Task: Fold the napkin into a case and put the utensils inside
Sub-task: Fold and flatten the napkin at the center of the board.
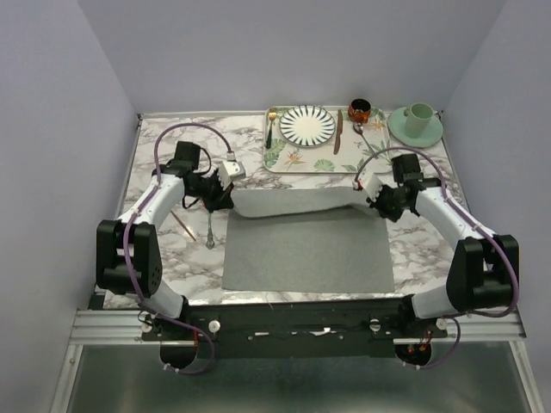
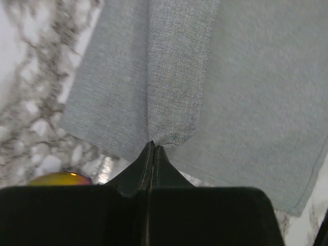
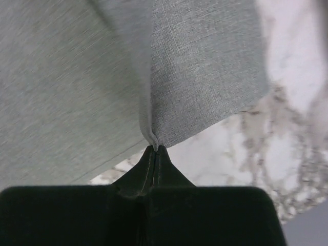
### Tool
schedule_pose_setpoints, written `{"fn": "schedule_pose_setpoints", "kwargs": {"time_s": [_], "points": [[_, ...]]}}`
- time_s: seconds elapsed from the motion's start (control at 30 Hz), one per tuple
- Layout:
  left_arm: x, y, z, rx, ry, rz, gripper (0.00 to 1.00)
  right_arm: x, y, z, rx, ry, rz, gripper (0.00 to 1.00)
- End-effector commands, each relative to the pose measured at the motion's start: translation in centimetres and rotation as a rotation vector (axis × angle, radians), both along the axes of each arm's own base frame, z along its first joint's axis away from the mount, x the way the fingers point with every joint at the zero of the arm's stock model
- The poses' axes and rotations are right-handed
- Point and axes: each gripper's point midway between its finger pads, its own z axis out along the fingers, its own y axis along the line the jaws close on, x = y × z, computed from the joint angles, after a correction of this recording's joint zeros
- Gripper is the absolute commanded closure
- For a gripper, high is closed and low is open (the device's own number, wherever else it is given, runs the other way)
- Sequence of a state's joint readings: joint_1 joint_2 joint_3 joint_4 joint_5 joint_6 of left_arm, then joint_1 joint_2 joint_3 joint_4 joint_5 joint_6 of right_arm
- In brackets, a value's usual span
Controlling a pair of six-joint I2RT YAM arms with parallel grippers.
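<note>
The grey napkin (image 1: 310, 254) lies spread at the table's middle, its far edge lifted and turned toward the near side as a paler band (image 1: 297, 205). It is a wide sheet; no case shows. My left gripper (image 1: 229, 194) is shut on the far left corner (image 2: 171, 130), its fingertips (image 2: 154, 146) pinched together. My right gripper (image 1: 374, 200) is shut on the far right corner (image 3: 169, 130), tips (image 3: 158, 148) closed. The gold-bowled spoon (image 1: 209, 232) and the thin copper-pink fork (image 1: 184, 226) lie on the marble left of the napkin. The spoon's bowl (image 2: 61, 178) peeks beside my left fingers.
A leaf-patterned tray (image 1: 297, 159) at the back holds a striped plate (image 1: 307, 125), a dark-handled fork (image 1: 270, 129) and a brown-handled knife (image 1: 339, 131). A dark mug (image 1: 359, 108) and a green cup on a saucer (image 1: 416, 123) stand at the back right.
</note>
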State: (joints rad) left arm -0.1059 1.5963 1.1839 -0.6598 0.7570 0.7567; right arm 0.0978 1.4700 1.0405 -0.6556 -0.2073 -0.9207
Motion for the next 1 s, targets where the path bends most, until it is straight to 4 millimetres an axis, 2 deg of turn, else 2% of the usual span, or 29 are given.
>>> {"fn": "schedule_pose_setpoints", "kwargs": {"time_s": [0.0, 0.07, 0.1, 0.13, 0.17, 0.2, 0.27, 0.3, 0.37, 0.4, 0.43, 0.47, 0.53, 0.57, 0.63, 0.67, 0.77, 0.8, 0.9, 0.97], "points": [[-6.8, 1.2, -3.0, 0.068, 0.038, -0.179, 1.00, -7.8, -0.6, -3.6, -0.038, 0.139, 0.133, 0.99], [-8.9, 1.4, -3.5, 0.070, 0.054, -0.198, 1.00, -9.2, -0.9, -3.3, -0.053, 0.110, 0.152, 0.99], [-9.5, 1.4, -3.6, 0.068, 0.058, -0.202, 1.00, -10.7, -1.3, -4.2, -0.065, 0.130, 0.155, 0.99], [-10.8, 1.5, -4.2, 0.069, 0.071, -0.211, 1.00, -11.1, -1.3, -4.4, -0.072, 0.122, 0.170, 0.99], [-11.4, 1.4, -4.7, 0.080, 0.078, -0.220, 1.00, -10.8, -1.4, -4.3, -0.075, 0.080, 0.169, 0.99], [-11.8, 1.3, -5.2, 0.094, 0.089, -0.217, 1.00, -11.2, -1.7, -5.2, -0.093, 0.087, 0.158, 0.99], [-11.8, 1.4, -7.0, 0.145, 0.111, -0.176, 1.00, -10.4, -1.9, -5.6, -0.097, 0.074, 0.131, 0.99], [-11.9, 0.9, -7.4, 0.156, 0.117, -0.183, 1.00, -10.4, -2.2, -6.7, -0.109, 0.121, 0.115, 0.99], [-10.9, 0.8, -8.6, 0.196, 0.140, -0.146, 1.00, -9.2, -2.3, -6.9, -0.108, 0.150, 0.063, 0.99], [-10.7, 0.7, -8.9, 0.211, 0.148, -0.145, 1.00, -8.9, -2.4, -7.8, -0.116, 0.190, 0.051, 0.99], [-9.8, 0.6, -9.5, 0.218, 0.163, -0.134, 1.00, -7.9, -2.3, -7.5, -0.112, 0.180, 0.033, 0.99], [-9.3, 0.6, -9.7, 0.228, 0.173, -0.114, 1.00, -6.8, -2.2, -7.4, -0.109, 0.162, 0.027, 0.99], [-7.8, 0.7, -10.0, 0.252, 0.180, -0.103, 1.00, -6.0, -2.2, -8.3, -0.106, 0.202, -0.004, 0.99], [-7.2, 0.7, -10.1, 0.260, 0.175, -0.099, 1.00, -4.3, -2.1, -7.5, -0.106, 0.178, -0.011, 0.99], [-5.5, 0.6, -10.0, 0.276, 0.153, -0.097, 1.00, -3.1, -2.3, -7.8, -0.119, 0.184, -0.024, 0.99], [-5.0, 0.6, -9.9, 0.281, 0.148, -0.098, 1.00, -1.8, -2.3, -7.0, -0.123, 0.156, -0.030, 0.99], [-3.2, 0.5, -9.1, 0.289, 0.125, -0.107, 1.00, -0.5, -2.5, -5.9, -0.136, 0.139, -0.036, 0.99], [-2.8, 0.5, -8.7, 0.287, 0.121, -0.106, 1.00, 0.4, -2.6, -4.8, -0.128, 0.113, -0.038, 0.99], [-2.4, 0.0, -6.9, 0.271, 0.095, -0.136, 1.00, 0.0, -2.3, -3.2, -0.114, 0.108, -0.019, 0.99], [-2.9, -0.2, -5.3, 0.254, 0.073, -0.153, 1.00, -1.3, -2.2, -2.7, -0.105, 0.125, -0.005, 0.99]]}}
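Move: The napkin's flat near part, held up at its sides by both hands, centres about 11 cm back, 18 cm to the right and 11 cm below the left hand. From the right hand, that centre is some 11 cm back, 18 cm left and 8 cm below. The tray's middle lies about 19 cm ahead of both hands, 24 cm right of the left and 13 cm left of the right; the gold spoon is roughly 9 cm left of the left hand and 3 cm back. The napkin stays pinched at both sides while both hands sweep back together about 12 cm over its near part, sinking low towards the board, then turn and carry the held line forward again, towards the tray, by some 10 cm. Both rise slightly towards the end, still well below their starting height; the left wrist tilts about 15 degrees and the fingers stay shut. ##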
